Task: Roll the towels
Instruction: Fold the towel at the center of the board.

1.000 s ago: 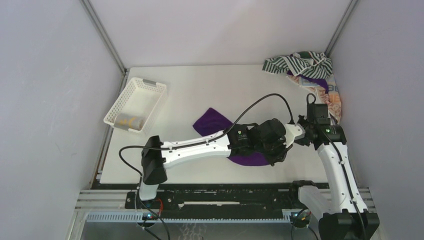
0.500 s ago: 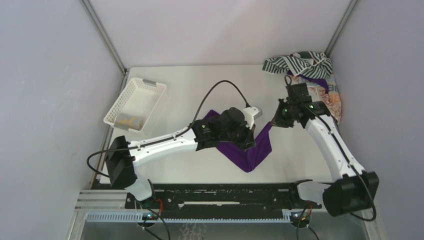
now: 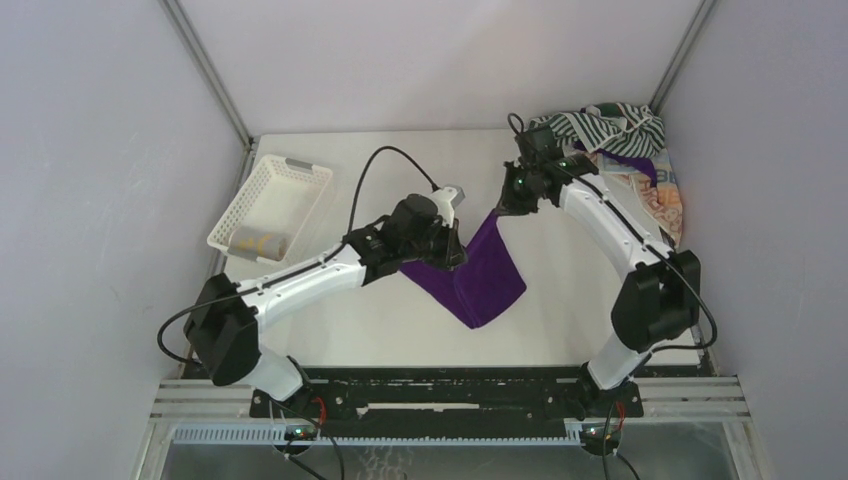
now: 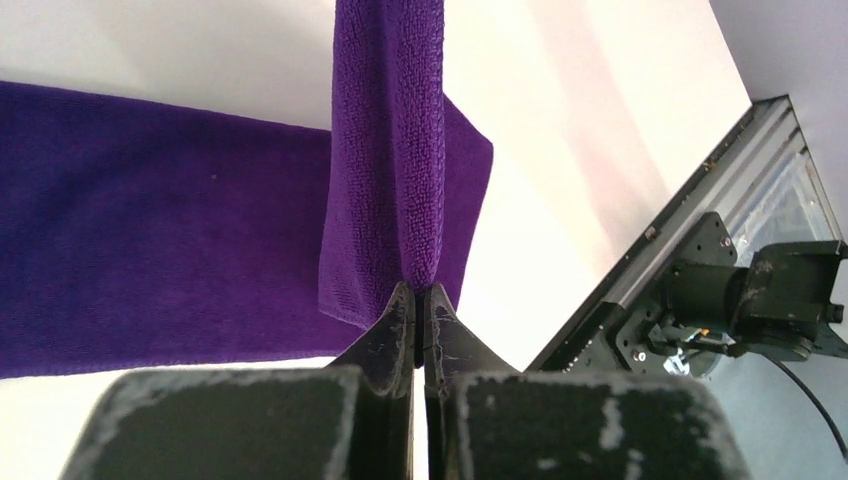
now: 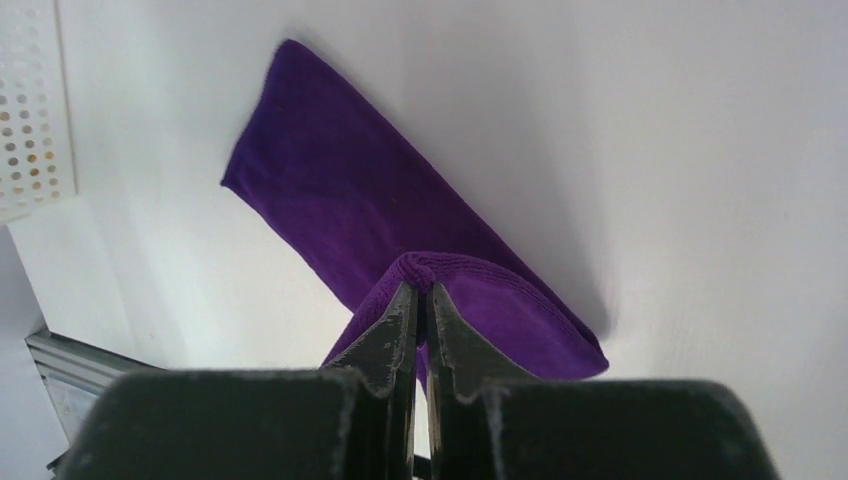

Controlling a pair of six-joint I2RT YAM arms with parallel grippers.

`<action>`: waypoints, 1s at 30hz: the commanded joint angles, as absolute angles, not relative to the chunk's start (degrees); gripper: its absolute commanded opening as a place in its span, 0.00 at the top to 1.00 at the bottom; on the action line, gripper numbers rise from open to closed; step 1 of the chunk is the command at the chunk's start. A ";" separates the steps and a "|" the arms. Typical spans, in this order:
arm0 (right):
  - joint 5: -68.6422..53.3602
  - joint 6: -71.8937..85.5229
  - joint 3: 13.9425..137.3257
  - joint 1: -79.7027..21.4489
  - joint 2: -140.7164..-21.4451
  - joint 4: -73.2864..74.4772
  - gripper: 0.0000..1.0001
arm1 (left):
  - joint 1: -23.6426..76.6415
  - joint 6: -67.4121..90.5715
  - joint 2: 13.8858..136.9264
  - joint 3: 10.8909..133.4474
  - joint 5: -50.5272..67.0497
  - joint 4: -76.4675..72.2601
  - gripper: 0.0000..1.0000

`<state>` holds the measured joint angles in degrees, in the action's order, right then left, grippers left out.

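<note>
The purple towel (image 3: 485, 272) hangs stretched between my two grippers above the middle of the table, its lower end resting on the table. My left gripper (image 3: 447, 250) is shut on one corner; the left wrist view shows the cloth (image 4: 390, 150) pinched between its fingertips (image 4: 418, 296). My right gripper (image 3: 503, 208) is shut on the other corner, with the towel (image 5: 400, 230) folded over its fingertips (image 5: 420, 290). The green-and-white striped towel (image 3: 600, 125) lies crumpled at the back right corner, over an orange/beige patterned towel (image 3: 660, 195). A grey roll with yellow marks (image 3: 258, 243) lies in the basket.
The white lattice basket (image 3: 272, 208) stands at the left of the table. Another bit of purple cloth (image 3: 630, 160) shows in the back right pile. Grey walls close the table on three sides. A black rail (image 3: 450, 385) runs along the near edge.
Both grippers have carried the purple towel from the near middle of the table up and toward the back, lifting and spreading it; both arms now reach far out.
</note>
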<state>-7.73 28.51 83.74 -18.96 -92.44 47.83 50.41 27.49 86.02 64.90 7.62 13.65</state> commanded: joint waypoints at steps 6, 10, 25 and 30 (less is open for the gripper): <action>-5.73 27.46 95.99 -20.90 -101.43 43.53 1.00 | 46.74 28.46 80.81 61.04 10.75 14.24 1.00; -6.51 27.02 99.18 -21.82 -104.71 43.93 1.00 | 45.31 28.75 79.80 59.30 10.70 14.39 1.00; -9.09 26.50 104.11 -24.18 -111.72 40.81 1.00 | 40.82 30.53 77.45 53.43 9.65 13.73 1.00; -9.89 26.30 104.95 -24.50 -113.23 40.11 1.00 | 40.52 31.49 76.63 51.69 9.32 13.61 1.00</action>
<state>-13.06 28.01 101.78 -25.34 -112.42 46.74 40.38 29.89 79.33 54.13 7.66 10.63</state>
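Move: The left hand, pinching one corner of the purple towel's raised end, has the flat far end's left corner some 12 cm ahead and 16 cm left; the crease is about 2 cm back and 10 cm right. The right hand, pinching the other corner, has the far end's right corner roughly 11 cm ahead and 16 cm left; from here the crease is about 12 cm back and 2 cm right. All lie about 15 cm below the hands. Leftward and somewhat forward, both hands carry the raised end together over the flat half of the towel, towards its far corners: the right about 9 cm left and 5 cm forward, the left about 7 and 3 cm. Both ease down a little, mostly in the later part, and turn some 10 degrees counter-clockwise, fingers still shut on the cloth. ##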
